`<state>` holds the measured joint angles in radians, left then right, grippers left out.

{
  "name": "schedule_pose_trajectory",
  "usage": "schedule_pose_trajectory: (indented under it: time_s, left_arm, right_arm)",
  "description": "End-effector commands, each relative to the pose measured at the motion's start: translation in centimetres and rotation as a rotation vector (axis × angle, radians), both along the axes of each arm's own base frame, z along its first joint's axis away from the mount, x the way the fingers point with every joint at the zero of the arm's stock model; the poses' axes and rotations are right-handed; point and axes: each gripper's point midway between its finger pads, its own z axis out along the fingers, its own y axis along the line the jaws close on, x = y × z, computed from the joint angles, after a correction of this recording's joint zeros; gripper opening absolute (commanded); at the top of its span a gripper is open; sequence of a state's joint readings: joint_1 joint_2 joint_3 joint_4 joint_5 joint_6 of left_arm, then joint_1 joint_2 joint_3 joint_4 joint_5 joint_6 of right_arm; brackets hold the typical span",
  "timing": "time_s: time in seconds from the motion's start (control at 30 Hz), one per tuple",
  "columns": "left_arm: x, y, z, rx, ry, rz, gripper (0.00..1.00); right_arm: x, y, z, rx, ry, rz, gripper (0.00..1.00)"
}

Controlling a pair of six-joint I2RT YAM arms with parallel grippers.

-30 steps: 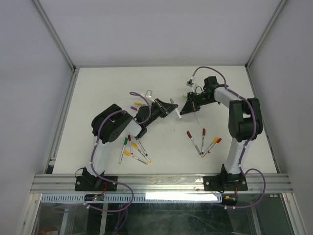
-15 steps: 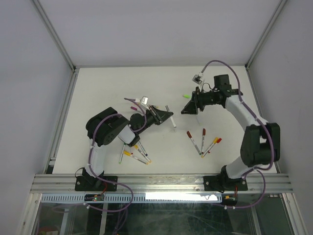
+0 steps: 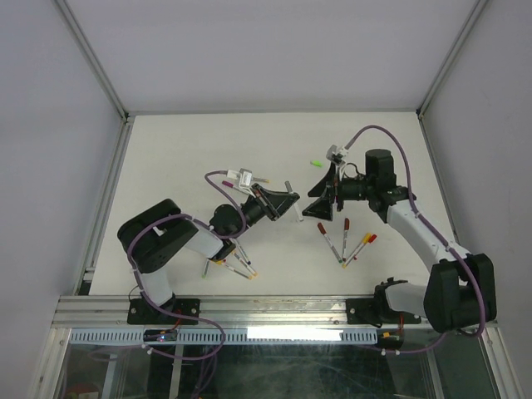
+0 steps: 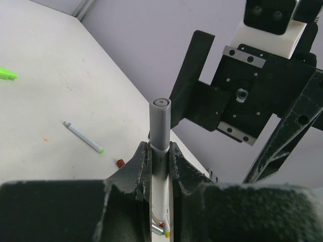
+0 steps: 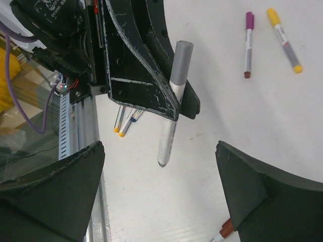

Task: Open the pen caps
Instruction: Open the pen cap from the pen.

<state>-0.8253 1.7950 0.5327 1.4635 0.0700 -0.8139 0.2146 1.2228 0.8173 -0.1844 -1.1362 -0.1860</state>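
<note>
My left gripper (image 3: pixel 281 202) is shut on a white-grey pen (image 4: pixel 160 151) whose grey end (image 4: pixel 160 118) sticks out past the fingertips. Seen from the right wrist, that pen (image 5: pixel 173 101) hangs slanted above the table. My right gripper (image 3: pixel 318 205) faces it from the right with its jaws wide open and nothing between them (image 5: pixel 159 191). A loose green cap (image 3: pixel 316 163) lies on the table behind the grippers, also seen as the green cap (image 4: pixel 6 74) from the left wrist. A purple-capped pen (image 3: pixel 226 177) lies behind the left gripper. A dark red cap (image 4: pixel 120 163) lies beside an uncapped green-tipped pen (image 4: pixel 83 137).
Several red- and yellow-capped pens (image 3: pixel 345 241) lie fanned out in front of the right gripper. Another cluster of pens (image 3: pixel 231 262) lies by the left arm's base. A purple pen (image 5: pixel 248 43) and a yellow pen (image 5: pixel 285 38) show in the right wrist view.
My right gripper has opened wide, left the green cap at the back, and swung nearer and higher to face the left gripper. The left gripper drew back slightly, still holding the pen.
</note>
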Motion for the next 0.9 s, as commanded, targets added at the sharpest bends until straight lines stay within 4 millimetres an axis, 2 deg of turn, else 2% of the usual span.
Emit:
schedule_pose_trajectory:
  time_s: [0.0, 0.2, 0.43, 0.5, 0.57, 0.67, 0.73, 0.77, 0.8, 0.87]
  left_arm:
    - [-0.7, 1.6, 8.1, -0.219, -0.237, 0.093, 0.00]
    - [-0.9, 0.5, 8.7, -0.239, -0.243, 0.095, 0.00]
    - [-0.9, -0.3, 8.8, -0.256, -0.232, 0.083, 0.00]
    - [-0.9, -0.3, 8.8, -0.260, -0.227, 0.084, 0.00]
    - [-0.7, -0.3, 8.7, -0.264, -0.216, 0.088, 0.00]
    - [-0.7, -0.4, 8.6, -0.266, -0.209, 0.086, 0.00]
    - [-0.7, -0.3, 8.6, -0.268, -0.207, 0.085, 0.00]
    - [-0.8, -0.3, 8.7, -0.268, -0.208, 0.085, 0.00]
    - [-0.8, -0.2, 8.7, -0.267, -0.207, 0.085, 0.01]
    - [-0.9, 0.0, 8.7, -0.266, -0.208, 0.089, 0.11]
  right_arm:
    - [-0.1, 1.7, -0.1, 0.005, -0.022, 0.023, 0.92]
    - [0.1, 2.5, -1.9, -0.020, 0.018, -0.003, 0.87]
    - [0.1, 3.0, -2.0, -0.020, 0.016, -0.002, 0.68]
    - [-0.1, 3.1, -1.8, -0.014, 0.013, 0.004, 0.60]
    - [-0.2, 3.1, -1.6, -0.008, 0.009, 0.007, 0.46]
    - [-0.2, 3.1, -1.5, -0.005, 0.017, 0.011, 0.18]
    - [-0.2, 3.2, -1.5, -0.006, 0.023, 0.013, 0.05]
    - [-0.2, 3.2, -1.5, -0.008, 0.028, 0.015, 0.00]
    - [-0.2, 3.2, -1.4, -0.009, 0.029, 0.016, 0.00]
    - [-0.2, 3.2, -1.2, -0.008, 0.033, 0.019, 0.00]
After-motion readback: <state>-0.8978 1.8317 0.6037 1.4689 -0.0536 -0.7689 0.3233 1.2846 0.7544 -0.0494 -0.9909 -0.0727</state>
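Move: The grey pen stands nearly upright in the left fingers. Its white lower end, the right hand's aim, is level fore-and-aft with that hand, about 4 cm left and 5 cm below; it hangs some 4 cm straight below the left hand. On the table, roughly 15 cm below the right hand, a red pen lies about 3 cm back and 6 cm right, a green-tipped pen about 9 cm ahead and 8 cm right. Right hand sinks about 3.5 cm, edges left and pinches the pen's white end; left brings it 2 cm right. ##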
